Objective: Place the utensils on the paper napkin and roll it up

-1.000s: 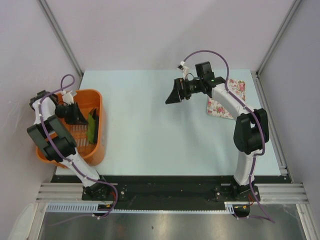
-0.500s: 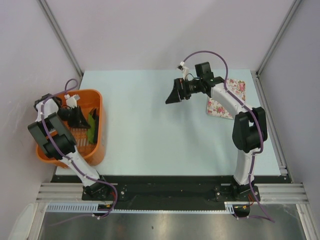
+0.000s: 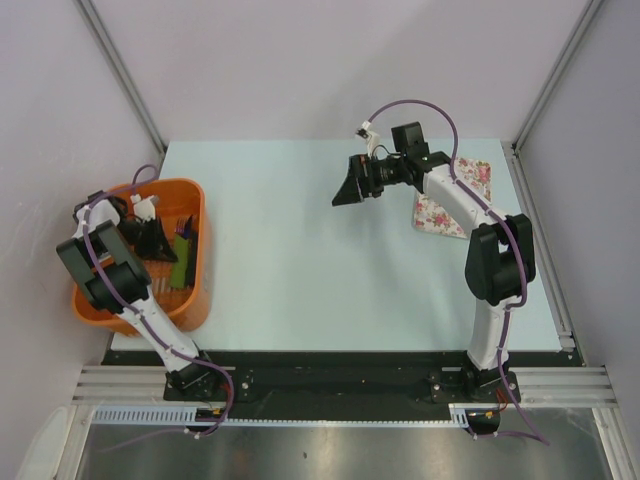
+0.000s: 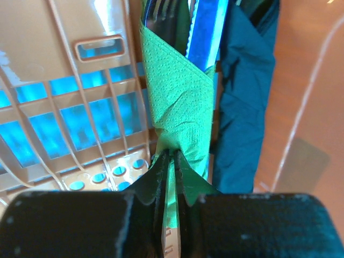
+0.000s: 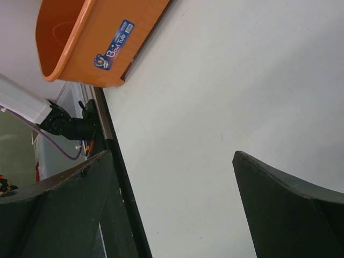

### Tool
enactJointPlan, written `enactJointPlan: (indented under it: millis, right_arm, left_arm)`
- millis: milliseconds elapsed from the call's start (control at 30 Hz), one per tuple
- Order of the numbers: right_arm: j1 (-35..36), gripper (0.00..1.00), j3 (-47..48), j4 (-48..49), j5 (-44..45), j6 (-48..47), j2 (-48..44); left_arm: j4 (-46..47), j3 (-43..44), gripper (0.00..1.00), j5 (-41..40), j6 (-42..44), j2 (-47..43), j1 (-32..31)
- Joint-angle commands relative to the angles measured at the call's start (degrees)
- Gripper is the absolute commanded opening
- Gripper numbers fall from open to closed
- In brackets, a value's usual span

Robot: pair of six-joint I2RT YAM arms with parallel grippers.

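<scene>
The olive-green paper napkin [image 4: 180, 107] lies folded in the orange basket [image 3: 195, 200]. My left gripper [image 4: 170, 156] is shut on its near corner, with green paper pinched between the jaws. Utensils lie just beyond: dark fork tines [image 4: 164, 16] and a serrated knife blade shining blue, partly tucked under the napkin's folded edge. From above, the left gripper [image 3: 160, 243] sits inside the basket beside the napkin [image 3: 184, 250]. My right gripper [image 3: 345, 190] hangs open over the table's middle; the right wrist view shows its gripper [image 5: 172, 155] with nothing between its fingers.
A dark teal sheet [image 4: 244, 97] lies to the right of the napkin in the basket. A pink-and-white floral pad [image 3: 455, 200] lies at the table's back right, partly under the right arm. The basket's outer wall [image 5: 97, 32] stands at the table's left edge.
The left gripper's jaws have closed tighter on the napkin and the wrist has shifted slightly within the basket, pulling the napkin lower. The right arm has not moved.
</scene>
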Motion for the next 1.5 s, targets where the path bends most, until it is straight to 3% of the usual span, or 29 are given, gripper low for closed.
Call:
enactJointPlan:
  millis: [0,267,500,933,1133,1167,1233,1267,1367,1467]
  right_arm:
    - [-0.19,1.00,3.10,0.13,-0.41,-0.23,0.34]
    - [-0.19,1.00,2.92,-0.22,-0.06,-0.67,0.08]
    - [0.25,1.00,2.75,0.04,-0.24,-0.58,-0.01]
    - [0.34,1.00,1.78,1.01,0.38,-0.23,-1.86]
    - [-0.89,1.00,1.08,0.83,2.39,-0.49,-5.28]
    - [-1.15,1.00,0.56,0.66,2.92,-0.67,-5.81]
    - [-2.21,1.00,-0.06,0.57,4.24,-0.93,-8.09]
    - [-3.26,1.00,-0.41,0.57,4.59,-1.28,-9.05]
    - [-5.80,1.00,-1.82,-0.04,6.70,-2.69,-13.10]
    - [-8.00,1.00,-4.71,-0.49,8.72,-2.78,-17.93]
  left_arm:
    - [1.77,-0.93,0.11,-0.04,-1.35,1.51,-0.23]
    - [1.07,-0.93,0.15,1.99,-1.87,-0.42,-0.32]
    - [1.24,-1.90,0.29,3.92,-3.02,-5.08,-0.32]
    - [0.72,3.19,0.36,5.59,-5.47,-11.94,-0.40]
    - [0.28,9.16,0.53,8.31,-7.76,-17.74,-3.91]
    - [-0.51,10.39,0.69,8.66,-8.03,-18.18,-4.62]
    - [-1.39,14.07,0.73,9.28,-8.90,-19.41,-6.90]
    - [-1.66,15.31,0.84,9.98,-9.26,-19.85,-7.61]
    - [-1.84,19.36,1.00,8.85,-10.84,-22.13,-11.12]
    - [-1.57,21.39,1.00,5.70,-12.85,-24.24,-16.04]
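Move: The rolled napkin lies right at the left hand's nearly shut fingertips inside the orange tub, its middle about 2 cm ahead, level sideways and 1 cm below. The fork and blue handle stick out of it some 8 cm ahead and 2 cm to the right; a dark cloth lies alongside, about 2 cm ahead and 5 cm right. From the right hand the roll is roughly 43 cm left, 6 cm back and 16 cm lower. The left hand first settles barely lower at the rolled napkin, then loosens its fingers and lifts off, slowly and almost straight up before speeding out of the tub, some 22 cm in all, bearing forward and to its right late in the climb while the fingertips swing up and forward about 30 degrees and open wide. The right hand waits wide open and empty until near the end, then draws off to its right and up, about 5 cm each way, turning slightly clockwise away from the tub. ##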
